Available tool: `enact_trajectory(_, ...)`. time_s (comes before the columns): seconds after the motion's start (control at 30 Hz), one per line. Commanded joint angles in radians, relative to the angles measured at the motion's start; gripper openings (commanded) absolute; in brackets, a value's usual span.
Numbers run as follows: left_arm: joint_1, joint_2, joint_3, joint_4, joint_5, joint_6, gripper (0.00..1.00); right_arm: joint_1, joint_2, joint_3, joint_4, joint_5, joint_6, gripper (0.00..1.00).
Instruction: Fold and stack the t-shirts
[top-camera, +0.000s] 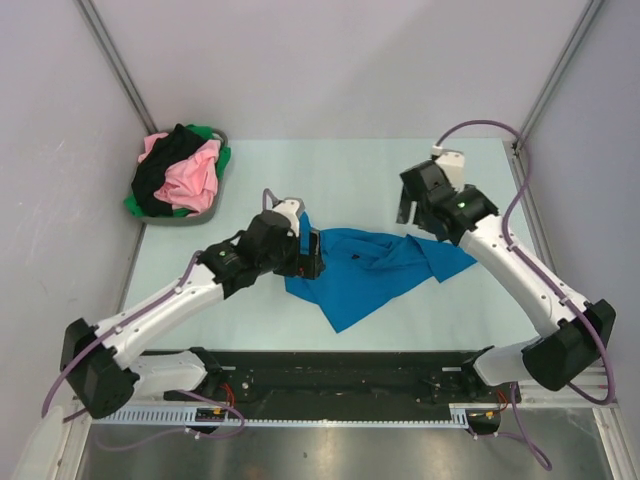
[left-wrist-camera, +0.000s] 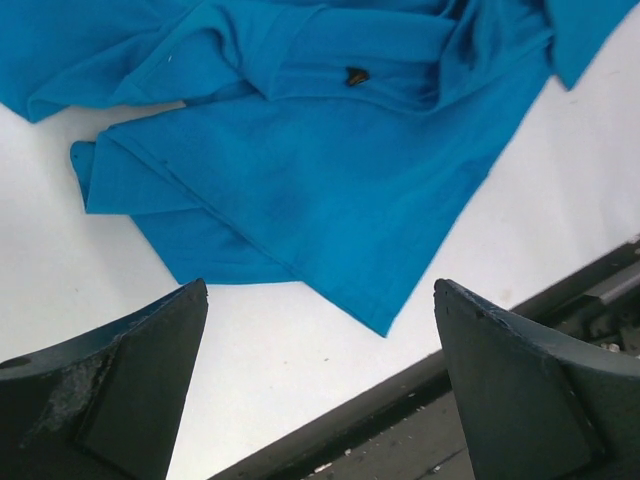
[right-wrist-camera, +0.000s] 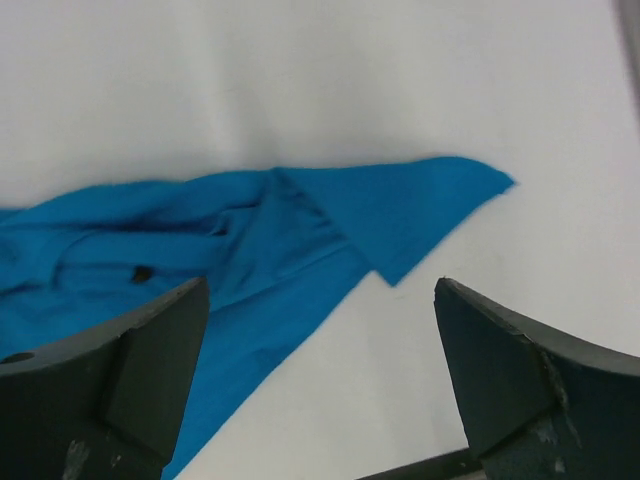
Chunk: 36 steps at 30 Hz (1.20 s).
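Observation:
A bright blue t-shirt (top-camera: 370, 268) lies crumpled in the middle of the pale table, with one corner pointing toward the near edge. My left gripper (top-camera: 312, 254) hovers at the shirt's left edge, open and holding nothing. In the left wrist view the blue t-shirt (left-wrist-camera: 330, 170) spreads beyond the left gripper (left-wrist-camera: 320, 285), whose jaws stand wide over bare table. My right gripper (top-camera: 404, 213) hangs above the shirt's right end, open and empty. In the right wrist view the blue t-shirt (right-wrist-camera: 270, 240) lies ahead and to the left of the right gripper (right-wrist-camera: 320, 282). Pink (top-camera: 195, 176), black (top-camera: 162, 172) and green (top-camera: 212, 133) t-shirts are piled in the basket.
The round grey basket (top-camera: 178, 222) stands at the table's far left corner. A black rail (top-camera: 330, 366) runs along the near edge between the arm bases and also shows as the rail (left-wrist-camera: 570, 300) in the left wrist view. Walls close in the left, right and back sides.

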<state>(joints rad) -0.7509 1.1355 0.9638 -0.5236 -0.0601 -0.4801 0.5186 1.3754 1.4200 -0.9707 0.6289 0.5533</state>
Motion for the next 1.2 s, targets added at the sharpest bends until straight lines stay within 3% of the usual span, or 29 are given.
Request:
enact_trajectory(0.0, -0.004, 0.056, -0.013, 0.037, -0.058, -0.043, 0.99, 0.122, 0.062, 0.02, 0.119, -0.148, -0.03, 1.0)
enact_trajectory(0.07, 0.007, 0.067, -0.037, 0.033, -0.113, -0.089, 0.99, 0.155, 0.117, 0.031, 0.177, -0.255, -0.055, 1.0)
enact_trajectory(0.2, 0.068, 0.008, -0.118, 0.079, -0.141, -0.182, 0.99, 0.239, 0.301, 0.114, 0.234, -0.33, -0.116, 0.98)
enact_trajectory(0.33, 0.241, -0.089, -0.21, 0.154, -0.069, -0.203, 0.99, 0.271, 0.514, 0.256, 0.259, -0.354, -0.18, 0.98)
enact_trajectory(0.47, 0.344, -0.111, -0.226, 0.16, -0.011, -0.184, 1.0, 0.282, 0.658, 0.403, 0.248, -0.374, -0.197, 0.97)
enact_trajectory(0.67, 0.397, -0.083, -0.26, 0.183, 0.005, -0.183, 1.0, 0.311, 0.763, 0.474, 0.319, -0.416, -0.242, 0.97)
enact_trajectory(0.8, 0.436, -0.094, -0.29, 0.195, 0.031, -0.19, 1.0, 0.319, 0.809, 0.565, 0.248, -0.356, -0.231, 0.96)
enact_trajectory(0.9, 0.447, -0.118, -0.301, 0.197, 0.052, -0.18, 1.0, 0.282, 0.725, 0.502, 0.185, -0.193, -0.166, 0.96)
enact_trajectory(0.93, 0.447, -0.132, -0.306, 0.2, 0.052, -0.18, 1.0, 0.262, 0.671, 0.397, 0.194, -0.172, -0.135, 0.96)
enact_trajectory(1.17, 0.446, -0.151, -0.338, 0.237, 0.126, -0.192, 0.99, 0.014, 0.168, -0.187, 0.302, -0.255, 0.163, 0.94)
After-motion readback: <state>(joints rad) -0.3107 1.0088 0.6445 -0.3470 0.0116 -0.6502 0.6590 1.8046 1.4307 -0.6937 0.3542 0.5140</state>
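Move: The blue t-shirt lies spread out about 17 cm below my left hand and 22 cm below my right. From my left hand, its left edge is about 8 cm left and 4 ahead, the upper-left sleeve 5 cm left and 12 ahead, and the near hem corner 5 cm right and 12 back. From my right hand, that sleeve is some 29 cm left and 3 ahead, and the shirt's right tip 14 cm right and 4 back. My right hand sweeps about 28 cm left over the shirt to its upper-left sleeve, sinking some 14 cm and turning counter-clockwise, then swings quickly back right about 15 cm, staying low. My left hand clears out about 11 cm left towards the shirt's left edge, sinking 6 cm, drifting forward, and turning some 30 degrees counter-clockwise. Both grippers stay open. ##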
